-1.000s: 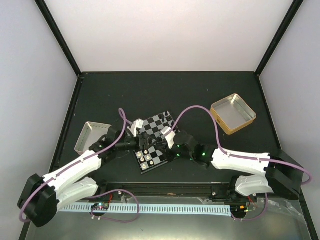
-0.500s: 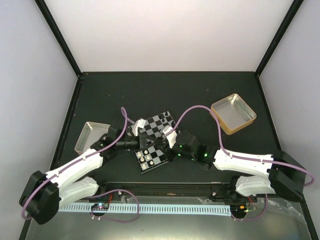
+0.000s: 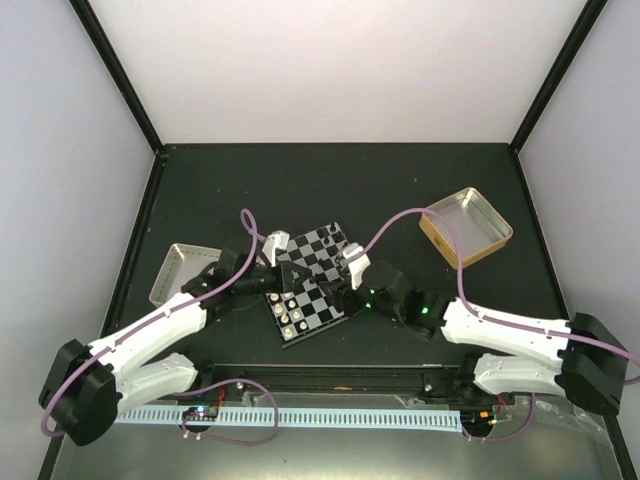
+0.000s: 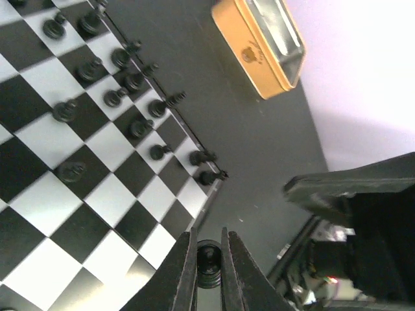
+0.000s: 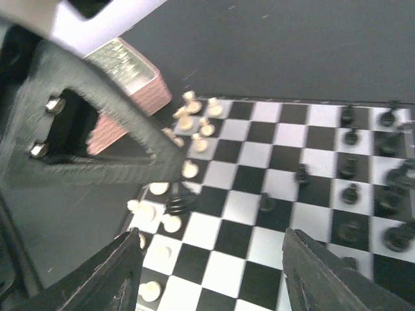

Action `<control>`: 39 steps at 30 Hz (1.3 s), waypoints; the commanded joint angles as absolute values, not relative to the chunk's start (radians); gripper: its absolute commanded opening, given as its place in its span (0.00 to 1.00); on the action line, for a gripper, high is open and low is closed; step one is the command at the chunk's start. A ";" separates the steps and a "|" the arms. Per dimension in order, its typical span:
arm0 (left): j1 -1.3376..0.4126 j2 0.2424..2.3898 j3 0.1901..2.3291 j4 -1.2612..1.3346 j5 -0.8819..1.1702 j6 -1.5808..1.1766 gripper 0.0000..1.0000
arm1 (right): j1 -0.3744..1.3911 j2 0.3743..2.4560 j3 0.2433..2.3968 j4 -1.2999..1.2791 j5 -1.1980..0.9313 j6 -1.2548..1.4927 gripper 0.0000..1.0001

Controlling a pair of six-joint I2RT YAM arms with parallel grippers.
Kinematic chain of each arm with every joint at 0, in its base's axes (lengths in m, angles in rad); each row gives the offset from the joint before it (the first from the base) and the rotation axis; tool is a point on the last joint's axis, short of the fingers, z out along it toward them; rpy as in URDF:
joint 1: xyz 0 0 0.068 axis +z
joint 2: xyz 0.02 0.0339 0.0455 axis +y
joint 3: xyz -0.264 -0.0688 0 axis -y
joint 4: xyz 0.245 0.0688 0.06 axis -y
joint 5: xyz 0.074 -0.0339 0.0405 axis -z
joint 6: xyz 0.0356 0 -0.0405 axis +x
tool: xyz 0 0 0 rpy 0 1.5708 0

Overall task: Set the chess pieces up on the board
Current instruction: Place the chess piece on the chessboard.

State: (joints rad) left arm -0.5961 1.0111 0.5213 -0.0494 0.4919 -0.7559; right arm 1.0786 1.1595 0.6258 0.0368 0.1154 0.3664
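The board (image 3: 322, 303) lies tilted between my two arms. My left gripper (image 4: 208, 233) is shut on a black chess piece (image 4: 209, 262), held above the middle of the board; from the right wrist view this piece (image 5: 181, 202) hangs over the cream pieces' side. Several black pieces (image 4: 130, 84) stand along the far rows, and cream pieces (image 5: 194, 123) cluster at the opposite side. My right gripper (image 5: 220, 278) is open over the middle squares with nothing between its fingers. From above, the left gripper (image 3: 288, 283) and right gripper (image 3: 335, 288) face each other over the board.
A gold tin (image 3: 466, 226) sits at the back right, also in the left wrist view (image 4: 266, 45). A silver-pink tray (image 3: 183, 273) lies left of the board, beside its cream side (image 5: 126, 78). Purple cables arch over both arms.
My left gripper has shut on the black piece. The right gripper has opened wide and drawn back to the right, leaving the piece in the left one.
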 commanded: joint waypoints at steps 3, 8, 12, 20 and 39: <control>-0.716 1.089 0.621 -0.126 0.195 -0.621 0.01 | 0.949 1.091 0.625 -0.140 0.264 0.542 0.60; -0.852 1.208 0.700 -0.110 0.019 -0.571 0.02 | 0.760 1.086 0.614 -0.248 0.188 0.676 0.60; -0.943 1.336 0.800 -0.094 -0.061 -0.516 0.02 | 0.600 1.082 0.562 -0.266 0.091 0.759 0.60; -1.018 1.590 1.002 -0.136 -0.204 -0.488 0.02 | 0.475 1.046 0.483 -0.247 0.010 0.774 0.59; -1.031 1.822 1.138 -0.180 -0.297 -0.498 0.04 | 0.428 1.063 0.469 -0.236 -0.028 0.739 0.59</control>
State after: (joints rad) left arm -1.0225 1.7962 1.0924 -0.1867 -0.2779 -0.5079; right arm 0.4362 1.0466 0.4706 -0.2539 -0.0090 0.7525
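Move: The left hand holds a black chess piece. The apparent goal, an empty dark square in the black edge row, lies about 13 cm right, 6 cm ahead and 11 cm below. From the left hand, the flat-topped black piece stands 12 cm right and 9 cm ahead, the knight 15 cm right and 4 cm ahead, the corner piece 16 cm right and 1 cm ahead. From the empty right hand, the square is about 9 cm right, 6 cm ahead. Still pinching the black piece, the left hand sweeps some 12 cm right and 6 cm forward across the board to its black-piece edge, then sinks nearly straight down between the standing pieces, 9 cm lower overall, its fingers tipping about 40 degrees to point more steeply down. The right hand, fingers staying open, clears out to the right by 19 cm, also forward and down, swinging clockwise, then waits beside the board. ##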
